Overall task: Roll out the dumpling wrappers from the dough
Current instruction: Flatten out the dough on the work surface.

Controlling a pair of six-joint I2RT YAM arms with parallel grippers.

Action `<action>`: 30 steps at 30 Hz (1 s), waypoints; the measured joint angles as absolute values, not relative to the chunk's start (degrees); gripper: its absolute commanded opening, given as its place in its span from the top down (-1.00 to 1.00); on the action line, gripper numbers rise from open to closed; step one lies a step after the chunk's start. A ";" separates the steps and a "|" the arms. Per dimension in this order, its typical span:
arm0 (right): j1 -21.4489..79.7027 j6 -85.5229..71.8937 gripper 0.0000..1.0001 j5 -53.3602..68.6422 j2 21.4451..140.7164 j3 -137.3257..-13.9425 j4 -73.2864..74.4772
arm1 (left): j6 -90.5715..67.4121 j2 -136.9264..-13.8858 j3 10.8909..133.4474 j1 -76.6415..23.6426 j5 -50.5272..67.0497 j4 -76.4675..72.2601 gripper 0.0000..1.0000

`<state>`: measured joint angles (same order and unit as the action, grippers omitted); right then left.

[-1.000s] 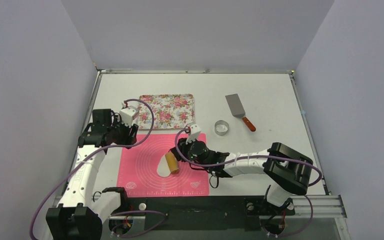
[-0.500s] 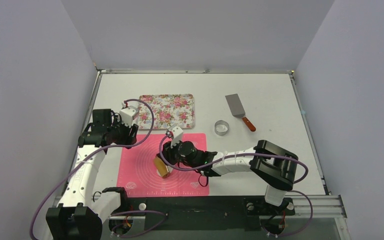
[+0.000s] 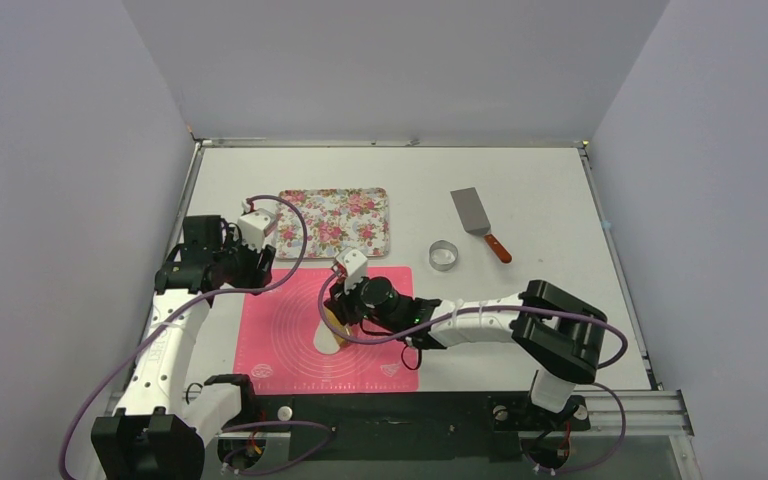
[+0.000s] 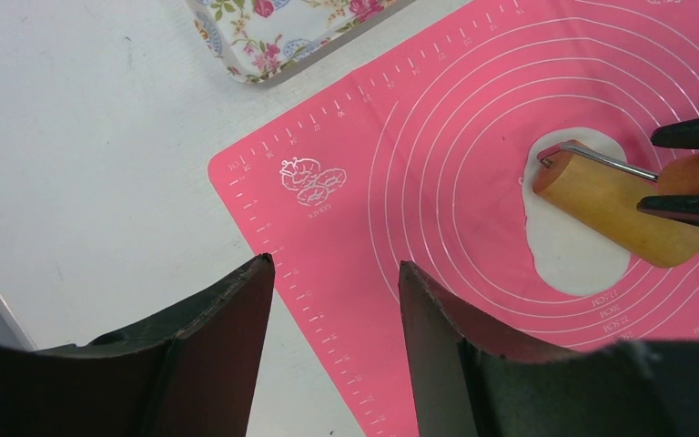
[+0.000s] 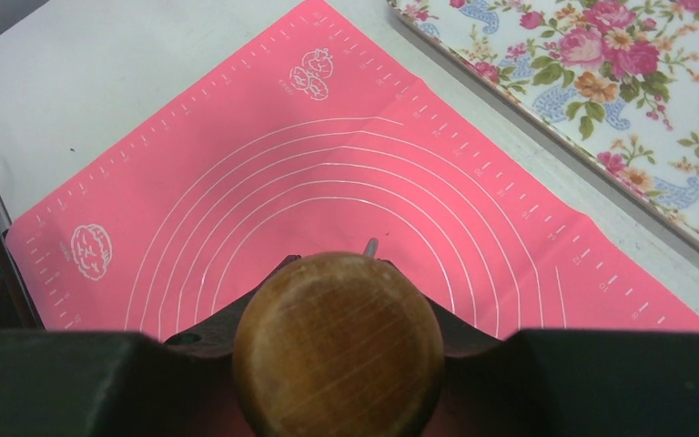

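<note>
A flat white oval of dough (image 3: 326, 338) (image 4: 579, 265) lies in the middle of the pink mat (image 3: 280, 350) (image 4: 419, 182) (image 5: 328, 137). A wooden roller (image 3: 337, 324) (image 4: 608, 207) rests across its far part. My right gripper (image 3: 350, 306) (image 5: 339, 314) is shut on the roller's round wooden handle (image 5: 339, 350), which hides the dough in the right wrist view. My left gripper (image 3: 261, 264) (image 4: 332, 269) hangs open and empty over the mat's far left corner. No dumpling wrappers are in view.
A floral tray (image 3: 335, 222) (image 4: 264, 36) (image 5: 619, 82) lies just beyond the mat. To the right on the white table (image 3: 520, 180) sit a metal ring cutter (image 3: 444, 255) and a spatula (image 3: 478, 220) with a brown handle.
My right gripper pushed the roller leftward over the dough, then drew it back a little to the right and farther away. The left arm stayed put.
</note>
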<state>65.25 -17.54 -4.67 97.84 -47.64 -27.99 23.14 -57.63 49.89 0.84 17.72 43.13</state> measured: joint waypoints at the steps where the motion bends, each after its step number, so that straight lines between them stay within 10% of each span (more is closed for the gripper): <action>1: 65.34 -16.82 1.00 -4.32 98.17 -48.21 -27.73 | 23.14 -57.63 49.89 0.84 17.63 43.16 -0.02; 21: 69.21 10.17 1.00 8.01 101.49 -54.11 -23.99 | 23.18 -57.63 50.70 0.84 17.23 43.94 -0.01; 30: 65.21 18.76 1.00 21.23 101.54 -53.71 -24.10 | 31.38 -56.45 57.87 0.82 34.48 53.82 -0.01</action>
<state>65.21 18.76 21.23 101.54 -53.71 -24.10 31.38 -56.45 57.87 0.82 34.48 53.82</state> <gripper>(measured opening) 0.283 0.508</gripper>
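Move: The right hand grips the roller's handle. Its roller head lies on the dough, about 3 cm back of the hand and some 6 cm lower; the flattened dough's middle is about 5 cm back, 2 cm left and 8 cm below. The flowered tray stands about 19 cm ahead and 2 cm left, the metal ring 12 cm ahead and 22 cm right, both on the table. From the left hand the dough lies roughly 10 cm back, 13 cm right and 13 cm lower. Leftward and back at an even height, the right hand works the roller over the dough, then goes mainly back, ending about 4 cm farther back and 3 cm farther left. It swings some 40 degrees counter-clockwise, its fingers tipping up somewhat, its grip kept. Near the end the half-open left hand rises and shifts right about 5 cm each, drawing back slightly and turning clockwise. ##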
